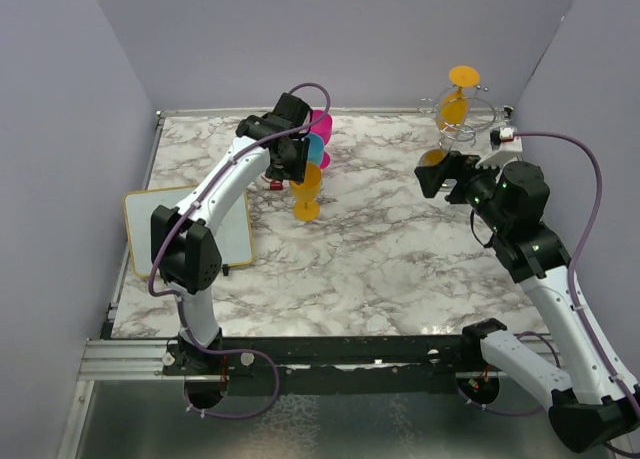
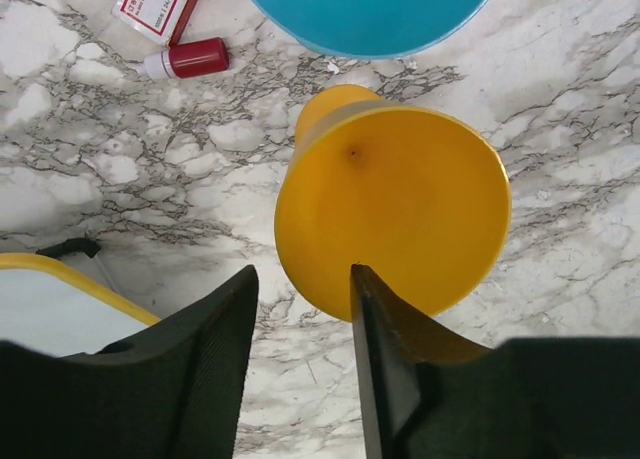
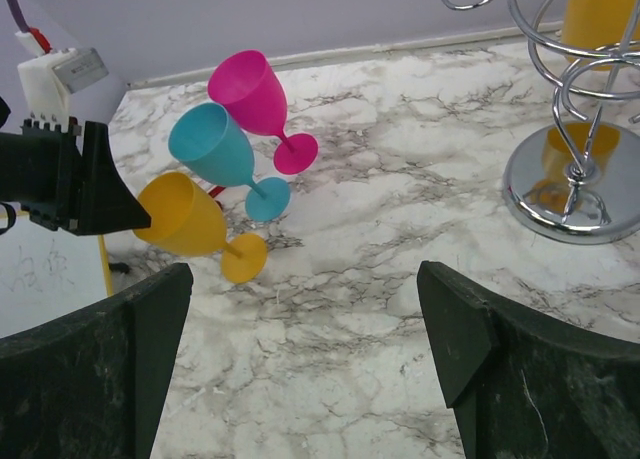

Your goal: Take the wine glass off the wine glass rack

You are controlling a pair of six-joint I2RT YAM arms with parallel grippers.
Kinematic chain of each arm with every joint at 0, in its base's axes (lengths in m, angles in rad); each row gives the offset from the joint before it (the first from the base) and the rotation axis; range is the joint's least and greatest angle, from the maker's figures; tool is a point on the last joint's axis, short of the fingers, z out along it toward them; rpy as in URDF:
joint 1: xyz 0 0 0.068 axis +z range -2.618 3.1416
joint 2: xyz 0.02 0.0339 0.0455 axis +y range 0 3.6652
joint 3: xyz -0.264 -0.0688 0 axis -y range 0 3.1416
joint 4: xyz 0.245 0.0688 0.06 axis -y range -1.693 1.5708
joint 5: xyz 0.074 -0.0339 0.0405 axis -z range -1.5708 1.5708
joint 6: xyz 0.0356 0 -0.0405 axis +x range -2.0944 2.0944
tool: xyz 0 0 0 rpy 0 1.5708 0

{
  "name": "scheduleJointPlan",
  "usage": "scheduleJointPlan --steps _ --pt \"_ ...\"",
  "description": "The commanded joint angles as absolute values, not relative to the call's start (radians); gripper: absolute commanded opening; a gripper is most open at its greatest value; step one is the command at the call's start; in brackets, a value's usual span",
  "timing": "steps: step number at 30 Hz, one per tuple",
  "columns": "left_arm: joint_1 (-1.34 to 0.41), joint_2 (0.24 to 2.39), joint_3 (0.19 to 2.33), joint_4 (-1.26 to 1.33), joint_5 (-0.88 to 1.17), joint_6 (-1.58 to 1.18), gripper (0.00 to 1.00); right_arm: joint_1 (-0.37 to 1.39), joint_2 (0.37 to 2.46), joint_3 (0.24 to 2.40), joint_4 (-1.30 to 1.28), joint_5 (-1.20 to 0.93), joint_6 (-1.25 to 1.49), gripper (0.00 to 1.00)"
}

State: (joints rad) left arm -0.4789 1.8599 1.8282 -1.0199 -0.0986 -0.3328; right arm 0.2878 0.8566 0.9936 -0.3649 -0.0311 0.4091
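Observation:
The silver wire wine glass rack [image 1: 462, 119] stands at the back right on its round shiny base [image 3: 573, 184]. A yellow wine glass [image 1: 455, 97] hangs upside down from its arms and also shows in the right wrist view [image 3: 600, 9]. My right gripper [image 1: 455, 174] is open and empty, just in front and left of the rack, with nothing between its fingers [image 3: 110, 349]. Another yellow wine glass [image 1: 307, 189] stands upright on the table. My left gripper [image 1: 297, 164] is open at its rim [image 2: 300, 249]: one finger over the bowl, one outside.
A blue glass [image 3: 215, 149] and a pink glass [image 3: 255, 94] stand behind the yellow one. A small red-capped bottle [image 2: 190, 57] and a label packet [image 2: 160, 1] lie next to them. A yellow-edged whiteboard [image 1: 190, 234] lies at the left. Purple walls enclose the table.

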Motion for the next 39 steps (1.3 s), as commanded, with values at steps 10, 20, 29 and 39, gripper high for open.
scheduleJointPlan --steps 10,20,29,39 --pt "-0.474 1.47 1.672 -0.854 -0.068 -0.241 0.66 0.285 0.875 1.082 -0.426 -0.046 0.284 0.97" --pt "-0.474 0.985 1.135 -0.178 0.139 -0.222 0.77 0.285 0.947 1.242 -0.531 0.063 0.174 0.97" --pt "-0.486 0.785 0.901 0.013 0.037 -0.178 0.81 0.285 1.2 1.47 -0.564 0.313 0.092 0.98" --pt "-0.569 0.75 0.88 -0.042 -0.078 -0.111 0.84 0.269 1.489 1.711 -0.431 0.469 0.015 1.0"
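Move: The yellow glass I have just stood up has its middle about 3 cm to the right of my left hand, 2 ahead and some 9 below, its near rim between my part-open fingers. The blue glass stands about 8 cm beyond it, the pink one roughly 14 cm beyond and 3 to its right. From my right hand, the hanging yellow glass is some 23 cm ahead, 9 right and slightly lower; the rack's middle is about 19 ahead, 11 right and 15 below. I spread my left fingers wider and lift them clear of the yellow glass's rim, up about 18 cm, then back towards my base as well, tipping the fingers up from pointing down. Meanwhile my right hand, still wide open, first waits, then rises some 6 cm and swings forward and a little right towards the hanging yellow glass, rolling left side down and turning clockwise. ##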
